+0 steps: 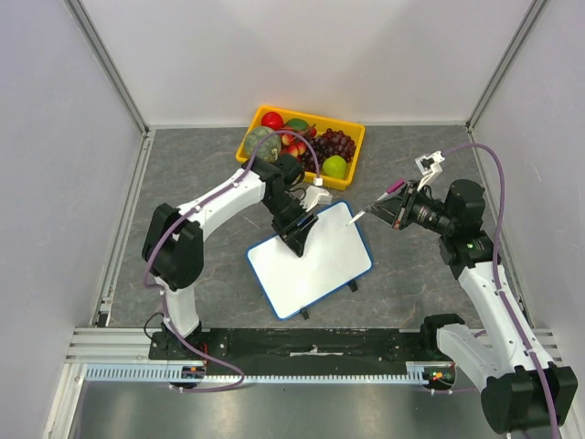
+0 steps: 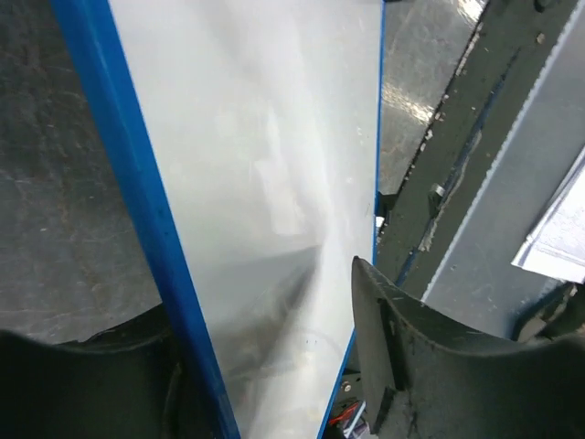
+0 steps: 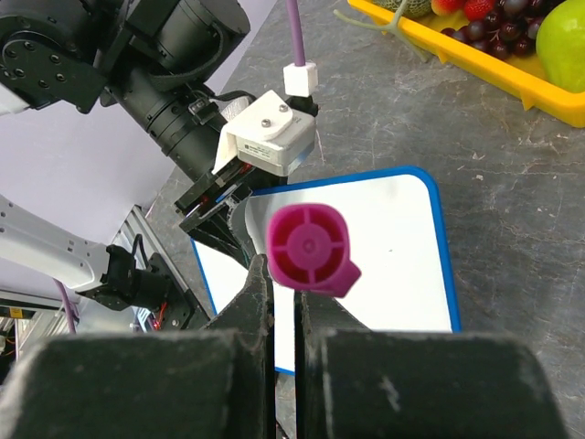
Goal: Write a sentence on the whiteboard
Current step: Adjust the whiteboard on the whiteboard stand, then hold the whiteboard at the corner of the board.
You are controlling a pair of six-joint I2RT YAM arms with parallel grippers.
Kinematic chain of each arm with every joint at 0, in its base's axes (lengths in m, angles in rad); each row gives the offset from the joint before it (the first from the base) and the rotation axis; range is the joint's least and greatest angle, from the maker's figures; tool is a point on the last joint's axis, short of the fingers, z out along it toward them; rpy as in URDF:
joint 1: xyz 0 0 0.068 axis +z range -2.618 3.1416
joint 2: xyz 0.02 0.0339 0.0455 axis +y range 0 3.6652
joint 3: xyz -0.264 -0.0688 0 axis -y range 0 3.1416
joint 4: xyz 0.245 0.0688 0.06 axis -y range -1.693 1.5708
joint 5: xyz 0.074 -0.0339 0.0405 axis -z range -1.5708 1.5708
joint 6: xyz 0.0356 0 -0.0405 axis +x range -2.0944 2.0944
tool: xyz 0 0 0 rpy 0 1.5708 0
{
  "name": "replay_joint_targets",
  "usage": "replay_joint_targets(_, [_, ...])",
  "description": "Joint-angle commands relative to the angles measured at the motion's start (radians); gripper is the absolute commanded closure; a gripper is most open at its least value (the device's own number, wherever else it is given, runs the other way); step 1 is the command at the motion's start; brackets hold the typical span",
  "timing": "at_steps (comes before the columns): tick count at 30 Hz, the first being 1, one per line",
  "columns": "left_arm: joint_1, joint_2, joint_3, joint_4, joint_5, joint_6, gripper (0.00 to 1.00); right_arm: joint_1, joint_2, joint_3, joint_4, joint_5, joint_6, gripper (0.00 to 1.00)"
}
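Observation:
The whiteboard lies tilted on the grey table, white with a thin blue rim. No sentence is in view on its face. My left gripper hovers at the board's far left edge. In the left wrist view its jaws stand apart with the board's white face below and between them, holding nothing. My right gripper is shut on a marker that slants down toward the board's far right corner, its white end just off the rim. The right wrist view shows the marker's pink butt end above the closed fingers.
A yellow fruit basket with an apple, grapes and other fruit stands just behind the board, also seen as the yellow basket. The left arm's white wrist camera sits over the board's far edge. Metal frame rails run along the table's sides.

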Motion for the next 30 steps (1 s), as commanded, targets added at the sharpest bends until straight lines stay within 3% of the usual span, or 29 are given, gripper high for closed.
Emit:
replay_joint_targets(1, [-0.008,-0.032,0.064,0.062,-0.092,-0.006,0.39,-0.004,-0.013,0.000,0.041,-0.026,0.012,1.00])
replay_joint_targets(5, [-0.008,-0.147,0.044,0.175,-0.277,-0.103,0.36,-0.004,-0.011,0.000,0.041,-0.030,0.013,1.00])
replay_joint_targets(10, [-0.006,-0.320,-0.034,0.283,-0.612,-0.285,0.27,-0.004,-0.013,0.004,0.038,-0.034,0.010,1.00])
replay_joint_targets(14, [0.007,-0.518,-0.195,0.358,-0.707,-0.429,0.18,-0.005,-0.011,0.009,0.030,-0.018,-0.002,1.00])
replay_joint_targets(17, [0.041,-0.668,-0.313,0.403,-0.646,-0.508,0.12,-0.005,0.010,0.019,0.006,-0.006,-0.020,1.00])
replay_joint_targets(22, [0.170,-0.828,-0.456,0.410,-0.412,-0.614,0.11,0.010,0.038,0.035,-0.028,0.055,-0.062,1.00])
replay_joint_targets(26, [0.302,-0.922,-0.563,0.436,-0.234,-0.680,0.10,0.123,0.062,0.076,-0.057,0.172,-0.089,1.00])
replay_joint_targets(30, [0.363,-0.989,-0.664,0.472,-0.152,-0.739,0.10,0.290,0.110,0.131,-0.066,0.337,-0.106,1.00])
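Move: The left hand's half-open fingers straddle the whiteboard's raised far edge; the board's middle lies about 4 cm back, 4 cm right and 5 cm below it. The fruit basket is some 25 cm ahead and 2 cm right of it, 8 cm lower. From the right hand, which already holds the marker, the board's middle is roughly 17 cm left, 7 cm back and 21 cm below, the basket 19 cm left, 21 cm ahead, 23 cm lower. Forward about 7 cm and then steeply up, the left hand draws off the whiteboard's far edge, its fingers opening wide; it swings some 13 cm left and back, turning counter-clockwise and sinking a little at the end. Late on, the right hand, keeping its grip on the marker, starts down and then left towards the board, about 3 cm. ##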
